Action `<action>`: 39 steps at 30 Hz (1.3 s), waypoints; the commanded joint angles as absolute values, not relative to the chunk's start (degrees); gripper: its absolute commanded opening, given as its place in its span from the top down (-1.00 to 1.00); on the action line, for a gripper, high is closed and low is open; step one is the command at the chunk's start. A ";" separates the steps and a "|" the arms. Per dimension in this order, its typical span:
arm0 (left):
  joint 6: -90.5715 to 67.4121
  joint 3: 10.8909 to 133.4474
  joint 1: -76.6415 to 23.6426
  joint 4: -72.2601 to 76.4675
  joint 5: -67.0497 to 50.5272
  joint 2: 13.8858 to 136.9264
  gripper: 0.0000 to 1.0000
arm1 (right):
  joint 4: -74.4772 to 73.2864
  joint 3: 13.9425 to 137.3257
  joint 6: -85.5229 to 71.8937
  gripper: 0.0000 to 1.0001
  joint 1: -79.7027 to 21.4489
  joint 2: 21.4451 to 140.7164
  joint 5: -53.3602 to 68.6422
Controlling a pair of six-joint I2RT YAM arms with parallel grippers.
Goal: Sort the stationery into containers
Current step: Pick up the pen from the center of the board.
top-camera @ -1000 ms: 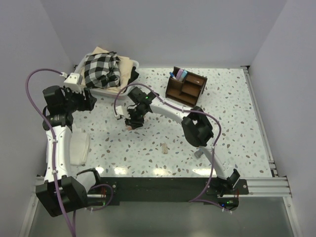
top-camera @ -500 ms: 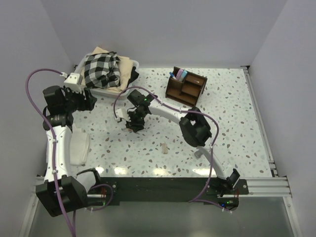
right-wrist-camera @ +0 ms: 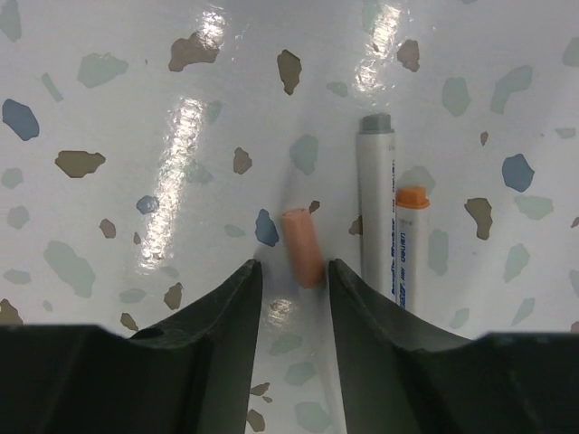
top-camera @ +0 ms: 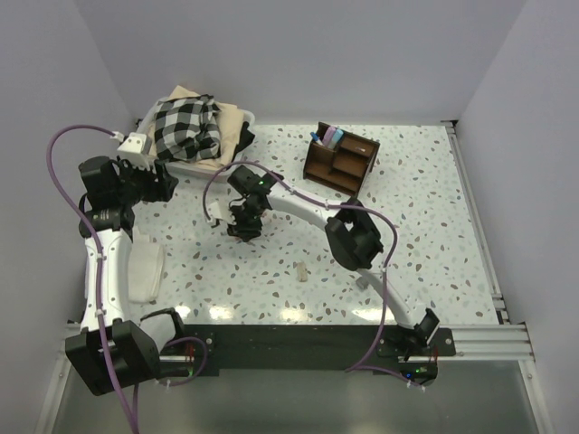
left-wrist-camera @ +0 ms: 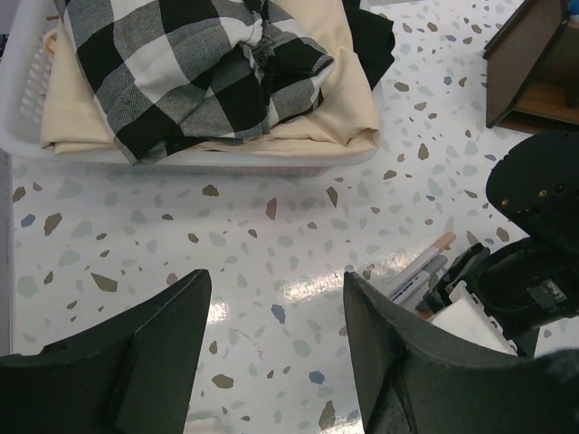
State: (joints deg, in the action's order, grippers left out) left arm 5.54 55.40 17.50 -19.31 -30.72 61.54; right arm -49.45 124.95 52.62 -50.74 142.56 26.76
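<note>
My right gripper [right-wrist-camera: 294, 264] is low over the table, with its jaws a narrow gap apart. The salmon-pink end of a long white marker lies between the fingertips, close to the right finger [right-wrist-camera: 380, 325]. Beside it lie two white markers, one with a grey cap [right-wrist-camera: 376, 203] and one with an orange cap [right-wrist-camera: 412, 249]. From above, the right gripper [top-camera: 242, 226] is left of centre. The dark brown organizer [top-camera: 340, 161] stands at the back and holds pink and blue pens [top-camera: 328, 136]. A beige stub [top-camera: 301, 271] lies in the middle. My left gripper [left-wrist-camera: 276, 280] is open and empty above the table.
A white tub [top-camera: 172, 167] of checked cloth [left-wrist-camera: 190, 72] and beige cloth stands at the back left. A white rounded object [top-camera: 147, 267] sits by the left arm. A small grey cylinder [top-camera: 365, 281] lies under the right arm's elbow. The right gripper's body [left-wrist-camera: 529, 271] shows in the left wrist view.
My right arm has lowered slightly, bringing the gripper closer to the markers. The left arm has not moved.
</note>
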 commanded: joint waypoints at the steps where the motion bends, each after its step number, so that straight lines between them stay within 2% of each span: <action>1: 5.89 55.72 17.67 -17.14 -31.90 61.08 -0.31 | -57.38 123.93 55.98 0.33 -51.94 145.55 23.20; 4: 5.54 55.46 17.67 -16.70 -32.43 61.08 -0.31 | -59.85 123.23 55.81 0.68 -51.94 145.20 23.64; 8: 5.36 55.72 17.67 -16.00 -33.48 61.70 -0.31 | -60.99 124.27 53.79 0.93 -51.86 143.53 25.92; 10: 6.06 56.51 17.67 -15.65 -34.10 62.05 -0.31 | -61.78 127.94 51.96 1.00 -51.77 142.65 27.06; 16: 10.79 60.28 17.58 -15.99 -39.01 63.98 -0.31 | -65.83 140.62 43.69 1.00 -49.22 135.20 32.51; 19: 15.62 61.69 17.05 -17.22 -43.94 65.21 -0.32 | -56.02 132.59 35.62 1.00 -45.89 124.57 35.59; 23: 19.16 63.28 14.86 -17.58 -47.28 67.75 -0.35 | -24.89 118.06 15.42 1.00 -35.98 112.34 37.62; 24: 19.07 63.37 14.16 -16.97 -46.94 68.11 -0.36 | -21.31 116.47 10.25 1.00 -34.47 111.19 35.44; 28: 20.91 65.30 10.47 -15.12 -46.23 71.70 -0.40 | -17.67 118.29 7.83 1.00 -29.98 110.65 31.12; 29: 21.53 66.35 8.81 -15.73 -46.14 72.85 -0.40 | -13.05 117.43 7.04 1.00 -28.32 110.39 31.20; 33: 23.90 73.98 4.05 -20.03 -44.83 79.26 -0.40 | 8.75 103.31 4.83 1.00 -25.84 106.53 26.03; 39: 27.32 82.07 -4.56 -24.42 -40.61 85.86 -0.41 | 23.27 97.39 1.85 1.00 -23.82 107.84 16.88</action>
State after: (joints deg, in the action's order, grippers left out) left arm 22.41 75.57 0.56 -21.15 -42.96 84.03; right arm 6.20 99.50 5.72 -24.95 107.81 23.66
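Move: The pen to be picked up lies with its salmon cap right between the right hand's open fingertips; its middle is about 4 cm to the hand's right, 1 cm ahead and 1 cm below. The grey-capped marker lies level sideways and some 3 cm ahead, the orange-capped marker 4 cm ahead and 2 cm right, and the beige eraser 9 cm back and 16 cm right. From the left hand the pen is about 22 cm right, 1 cm back and 23 cm down. The pen is pinched by its salmon cap as the right fingers close, easing back a centimetre or two, then lifted some 35 cm and swung forward about 20 cm and right 15 cm towards the brown organizer, sinking slightly at the end. The wrist turns some 75 degrees until the fingers point level, forward-left. The left hand, still open, swings some 12 cm right and 7 cm forward, turning clockwise. ##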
